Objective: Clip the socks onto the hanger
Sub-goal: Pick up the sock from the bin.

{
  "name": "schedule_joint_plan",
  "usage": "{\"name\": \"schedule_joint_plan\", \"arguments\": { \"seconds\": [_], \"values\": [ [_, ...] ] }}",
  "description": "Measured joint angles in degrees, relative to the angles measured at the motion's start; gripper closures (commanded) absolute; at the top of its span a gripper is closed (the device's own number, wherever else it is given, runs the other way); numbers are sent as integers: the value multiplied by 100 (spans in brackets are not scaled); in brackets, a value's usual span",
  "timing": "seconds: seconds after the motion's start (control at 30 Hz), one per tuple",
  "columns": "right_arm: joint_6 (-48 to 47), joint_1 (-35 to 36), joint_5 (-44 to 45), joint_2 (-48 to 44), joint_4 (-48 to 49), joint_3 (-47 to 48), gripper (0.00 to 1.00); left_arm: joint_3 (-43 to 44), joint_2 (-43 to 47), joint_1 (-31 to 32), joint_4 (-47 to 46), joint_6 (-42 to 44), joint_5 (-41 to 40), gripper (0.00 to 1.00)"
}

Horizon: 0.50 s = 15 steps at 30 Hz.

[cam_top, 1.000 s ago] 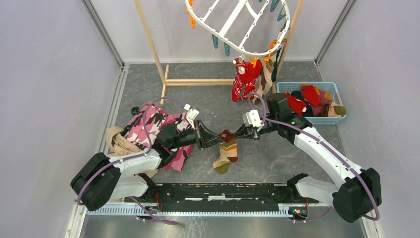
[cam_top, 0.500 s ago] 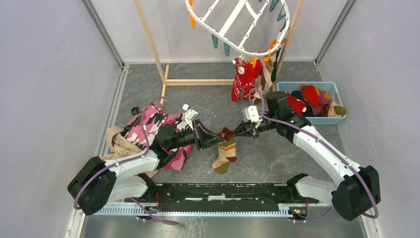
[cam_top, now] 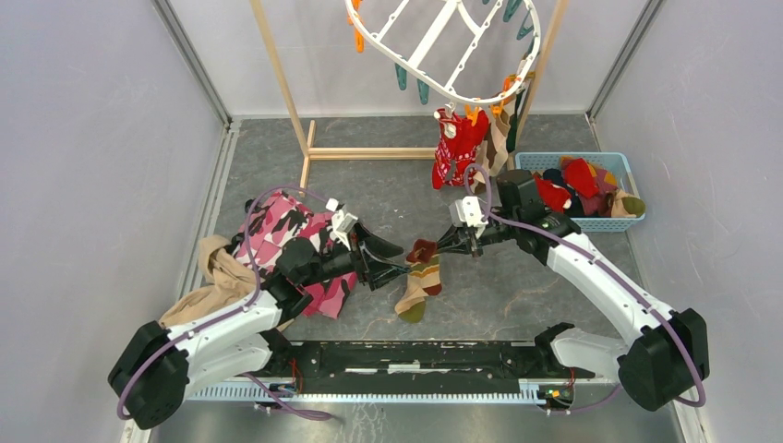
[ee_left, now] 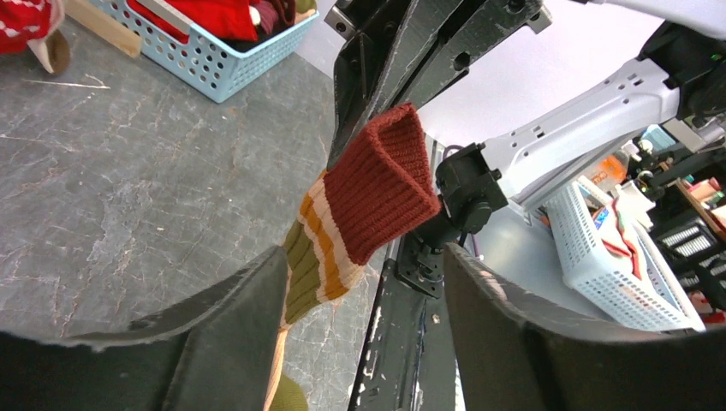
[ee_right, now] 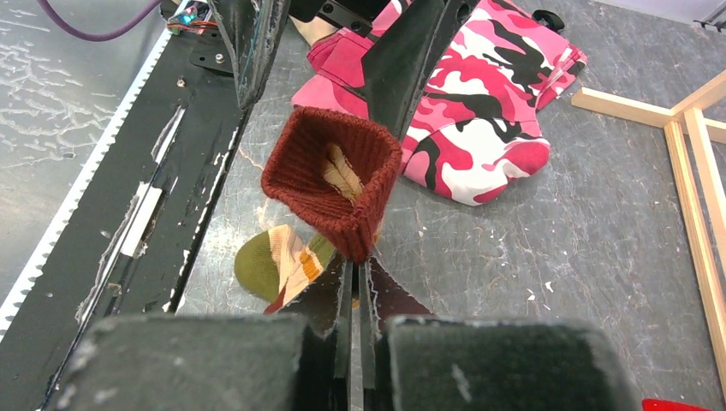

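Observation:
A striped sock (cam_top: 420, 275) with a maroon cuff (ee_right: 330, 175), tan and olive bands hangs above the floor between my two arms. My right gripper (cam_top: 443, 245) is shut on the cuff's edge, and its jaws (ee_right: 355, 270) pinch the maroon rib. My left gripper (cam_top: 391, 261) stands open just left of the sock. In the left wrist view the cuff (ee_left: 377, 184) hangs beyond the spread fingers (ee_left: 231, 325), with the sock's striped leg showing between them. The white hanger (cam_top: 462, 98) hangs at the top, with a red patterned sock (cam_top: 457, 148) and others clipped to its near rim.
A blue basket (cam_top: 572, 224) with several socks stands at the right, behind my right arm. A pink camouflage cloth (cam_top: 282, 231) and a tan cloth (cam_top: 220, 266) lie under my left arm. The wooden rack's foot (cam_top: 369, 153) crosses the floor at the back.
My left gripper has opened and let go of the sock's cuff. My right gripper stays shut on the cuff.

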<state>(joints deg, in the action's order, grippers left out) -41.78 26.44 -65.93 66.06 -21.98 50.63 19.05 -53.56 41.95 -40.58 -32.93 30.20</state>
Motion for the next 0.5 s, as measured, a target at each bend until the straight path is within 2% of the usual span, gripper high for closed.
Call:
{"name": "schedule_joint_plan", "arguments": {
  "seconds": [0.1,0.3,0.5],
  "values": [
    [-138,-42,0,0,-179,94,100,-4,186,0,221,190,-48,16],
    [-625,-271,122,0,-763,455,100,63,562,0,767,586,-334,1],
    [-787,-485,492,-48,-1003,837,100,835,494,-153,1078,669,-857,0]
  ]
}}
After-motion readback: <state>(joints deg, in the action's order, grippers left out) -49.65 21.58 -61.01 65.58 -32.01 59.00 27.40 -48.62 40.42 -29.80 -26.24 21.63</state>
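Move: From the right hand, which already pinches the striped sock's dark-red cuff, the hanger's near rim is about 27 cm ahead, 2 cm right and 22 cm up. The patterned red sock hanging there is 30 cm ahead, 5 cm right and 5 cm higher; the bin is 32 cm ahead, 42 cm right and 17 cm below. From the empty left hand, the rim is some 29 cm ahead, 9 cm right and 22 cm up; the striped sock's cuff is 2 cm ahead and 5 cm right. Forward and up, slowly at first and then quicker, the right hand carries the striped sock some 5 cm, also drifting right, towards the hanger while keeping its pinch on the cuff. The left hand, already free of the sock, opens the rest of the way and rises about 5 cm while going forward and turning slightly counter-clockwise, leaving the cuff. ##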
